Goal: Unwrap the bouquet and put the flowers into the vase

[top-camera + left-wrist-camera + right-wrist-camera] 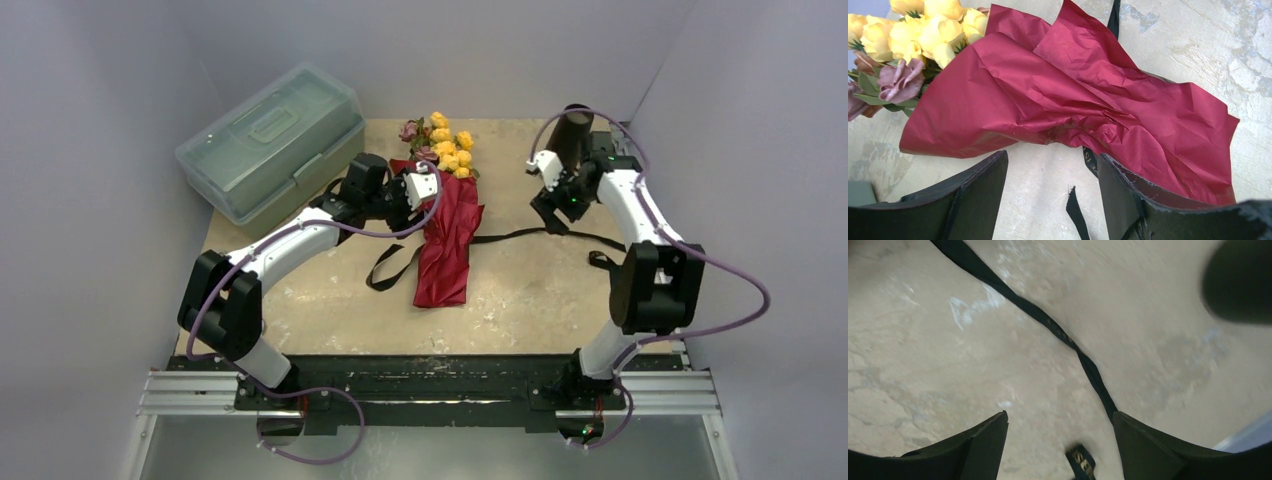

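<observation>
The bouquet (447,232) lies in the middle of the table, its crumpled red paper (1073,100) still round the stems. The flowers (445,140), yellow and dusky pink (923,30), stick out at its far end. My left gripper (428,203) (1050,165) stands open just short of the paper's left side, with nothing between its fingers. The black ribbon (520,236) (1048,322) trails loose from the bouquet to the right. My right gripper (552,212) (1060,422) is open above it, a ribbon end (1080,460) lying free between the fingers. The black vase (575,130) (1240,282) stands behind the right gripper.
A translucent green-grey lidded box (270,140) sits at the far left of the table. Grey walls close in the table at the back and both sides. Another loop of ribbon (385,275) lies left of the paper's near end.
</observation>
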Controlling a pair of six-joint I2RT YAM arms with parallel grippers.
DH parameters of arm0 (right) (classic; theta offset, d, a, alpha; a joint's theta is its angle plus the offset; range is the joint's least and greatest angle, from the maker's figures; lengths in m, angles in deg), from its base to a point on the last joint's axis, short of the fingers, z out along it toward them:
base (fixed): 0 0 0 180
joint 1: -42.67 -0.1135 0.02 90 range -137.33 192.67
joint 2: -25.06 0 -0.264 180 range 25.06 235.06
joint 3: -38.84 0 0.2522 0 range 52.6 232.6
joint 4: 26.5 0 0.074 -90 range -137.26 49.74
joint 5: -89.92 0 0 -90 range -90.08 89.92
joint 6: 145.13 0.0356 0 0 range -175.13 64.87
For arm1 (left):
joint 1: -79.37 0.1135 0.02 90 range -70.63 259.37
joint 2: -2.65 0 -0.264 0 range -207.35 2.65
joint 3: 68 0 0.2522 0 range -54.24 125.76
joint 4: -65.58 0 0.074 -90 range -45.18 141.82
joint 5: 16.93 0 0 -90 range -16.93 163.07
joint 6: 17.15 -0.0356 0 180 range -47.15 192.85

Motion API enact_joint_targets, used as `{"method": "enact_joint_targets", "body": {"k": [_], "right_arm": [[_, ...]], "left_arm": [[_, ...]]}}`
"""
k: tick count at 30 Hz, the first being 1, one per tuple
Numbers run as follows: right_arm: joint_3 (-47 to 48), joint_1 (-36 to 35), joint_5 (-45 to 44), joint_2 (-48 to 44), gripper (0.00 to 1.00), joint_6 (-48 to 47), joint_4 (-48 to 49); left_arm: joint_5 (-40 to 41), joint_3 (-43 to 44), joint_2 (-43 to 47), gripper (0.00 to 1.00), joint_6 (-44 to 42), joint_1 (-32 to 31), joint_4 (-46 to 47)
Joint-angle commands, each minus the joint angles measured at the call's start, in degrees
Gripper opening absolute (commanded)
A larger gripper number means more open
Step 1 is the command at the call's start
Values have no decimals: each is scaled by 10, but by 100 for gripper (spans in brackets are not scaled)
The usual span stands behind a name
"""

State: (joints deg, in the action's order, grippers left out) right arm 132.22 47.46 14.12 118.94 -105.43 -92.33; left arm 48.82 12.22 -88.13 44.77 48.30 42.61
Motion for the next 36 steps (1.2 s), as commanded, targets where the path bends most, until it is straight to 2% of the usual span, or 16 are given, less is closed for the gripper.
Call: {"method": "enact_joint_targets", "body": {"k": [1,10,24,29,34,35,36], "right_arm": [[39,-43,39,65,80,11,36],[135,-97,55,177,76,0,17],[122,-131,51,245,72,-10,10],[75,-131,33,227,61,-23,23],[17,-131,-2,199,39,-24,62],[12,-131,-6,192,34,-25,66],[9,-131,-7,188,25,-25,67]], "left_arm": [[-18,27,3,65,-4,-2,-25],[-5,18,18,65,0,-2,-34],[5,27,21,65,-19,-2,-52],[8,26,19,65,-19,-2,-50],[9,24,17,65,-16,-2,-45],[9,24,16,65,-16,-2,-43],[8,24,15,65,-15,-2,-42]]}}
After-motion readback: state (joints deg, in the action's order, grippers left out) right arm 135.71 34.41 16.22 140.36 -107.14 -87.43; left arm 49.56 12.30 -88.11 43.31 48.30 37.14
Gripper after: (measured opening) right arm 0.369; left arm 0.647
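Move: The black ribbon stretch the right hand goes for lies about 9 cm to its left, 2 cm ahead and some 12 cm below. The red wrapper is roughly 24 cm left and 3 cm ahead; the vase stands about 19 cm ahead and 1 cm right, its middle near hand height. From the left hand, that ribbon stretch is about 23 cm to the right, level fore and aft, some 12 cm lower. The open right hand sweeps left about 10 cm, sinks 11 cm and starts closing its fingers around the ribbon. ##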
